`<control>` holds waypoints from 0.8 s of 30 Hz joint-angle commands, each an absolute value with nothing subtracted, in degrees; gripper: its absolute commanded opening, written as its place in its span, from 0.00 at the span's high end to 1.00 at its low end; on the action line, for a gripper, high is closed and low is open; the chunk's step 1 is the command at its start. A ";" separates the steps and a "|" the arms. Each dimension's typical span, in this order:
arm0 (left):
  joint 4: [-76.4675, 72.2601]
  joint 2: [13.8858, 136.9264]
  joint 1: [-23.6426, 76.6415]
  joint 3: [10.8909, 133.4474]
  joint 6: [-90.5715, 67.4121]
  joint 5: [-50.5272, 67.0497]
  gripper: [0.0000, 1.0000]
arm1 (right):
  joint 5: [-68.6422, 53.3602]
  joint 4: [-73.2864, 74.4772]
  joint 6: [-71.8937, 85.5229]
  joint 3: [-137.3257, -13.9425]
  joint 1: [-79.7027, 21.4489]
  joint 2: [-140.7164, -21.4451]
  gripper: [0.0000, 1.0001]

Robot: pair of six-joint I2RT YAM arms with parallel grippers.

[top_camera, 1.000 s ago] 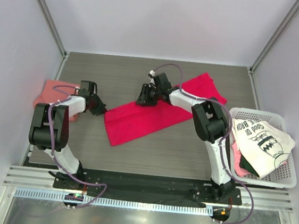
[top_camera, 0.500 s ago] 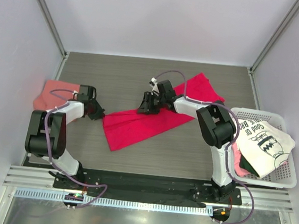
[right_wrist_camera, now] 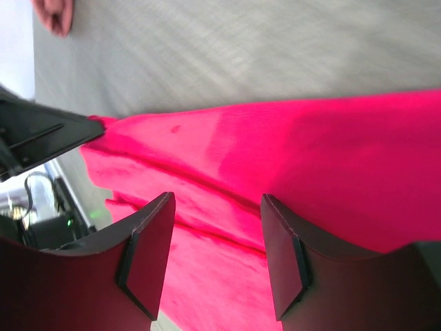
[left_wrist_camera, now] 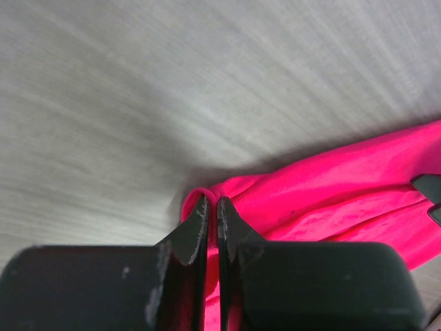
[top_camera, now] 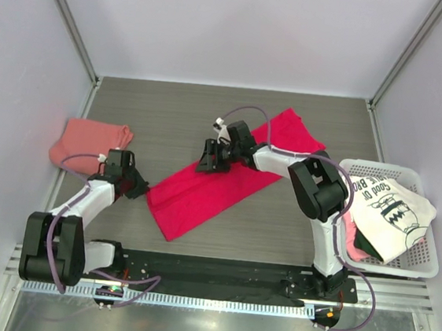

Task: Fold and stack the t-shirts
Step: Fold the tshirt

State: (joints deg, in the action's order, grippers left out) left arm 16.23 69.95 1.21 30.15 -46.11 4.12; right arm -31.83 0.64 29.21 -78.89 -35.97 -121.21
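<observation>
The crimson-magenta t-shirt (top_camera: pixel 219 181) lies stretched diagonally across the middle of the table. My left gripper (top_camera: pixel 141 189) is shut on its near-left corner; in the left wrist view the red hem (left_wrist_camera: pixel 212 227) is pinched between the black fingers (left_wrist_camera: pixel 189 234). My right gripper (top_camera: pixel 204 164) hovers over the shirt's upper edge, open, with red cloth (right_wrist_camera: pixel 275 158) below and nothing between its fingers (right_wrist_camera: pixel 148 255). A folded salmon-pink t-shirt (top_camera: pixel 87 140) rests at the left edge. The white t-shirt with black print (top_camera: pixel 386 210) lies over the basket.
A white plastic basket (top_camera: pixel 420 265) at the right edge holds the white shirt over pink and dark cloth. Metal frame posts and pale walls close in the table on three sides. The arm bases sit on a rail along the near edge.
My left gripper has pulled the crimson shirt's corner toward the near-left, dragging the shirt that way. My right gripper has opened wider and let go of the cloth.
</observation>
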 commanded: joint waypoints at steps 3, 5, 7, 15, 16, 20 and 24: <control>17.84 65.48 1.23 26.37 -46.14 5.10 1.00 | -36.29 -4.03 28.56 -80.07 -40.16 -119.97 0.41; 18.54 63.99 1.23 25.23 -45.88 5.45 1.00 | -37.35 -5.27 29.18 -80.59 -41.74 -120.93 0.41; 19.07 63.02 1.23 24.44 -45.79 5.62 1.00 | -38.40 -5.89 29.36 -81.73 -43.58 -121.72 0.41; 19.95 61.61 1.32 23.38 -48.34 1.85 1.00 | -42.18 -6.06 28.21 -88.50 -47.99 -129.89 0.41; 19.86 61.79 1.32 23.38 -48.43 1.67 1.00 | -42.45 -6.76 28.21 -88.85 -48.16 -130.51 0.41; 18.99 63.72 1.32 23.38 -48.51 2.11 1.00 | -43.85 -8.34 28.56 -89.56 -48.87 -132.45 0.42; 18.72 64.86 1.32 23.47 -48.43 2.29 1.00 | -47.01 -13.18 30.76 -85.62 -49.22 -131.31 0.43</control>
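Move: The left fingers already pinch the t-shirt's left corner. From the open right gripper, that held corner lies about 17 cm to the left, 11 cm back and some 2 cm lower. The shirt's near corner is about 9 cm left of the right hand, 26 cm back and 4 cm lower; from the left hand it lies 8 cm right and 15 cm back. The folded pink shirt sits roughly 19 cm left of the left hand and 13 cm ahead. Sweep the open right gripper left and back along the t-shirt's folded band towards the corner in the left fingers, about 14 cm in all, rising slightly and then dipping 2 cm beside that corner; turn the wrist some 20 degrees counter-clockwise and keep the fingers open. Meanwhile draw the pinched corner back about 3 cm and slightly down with the left gripper, then hold it there. ##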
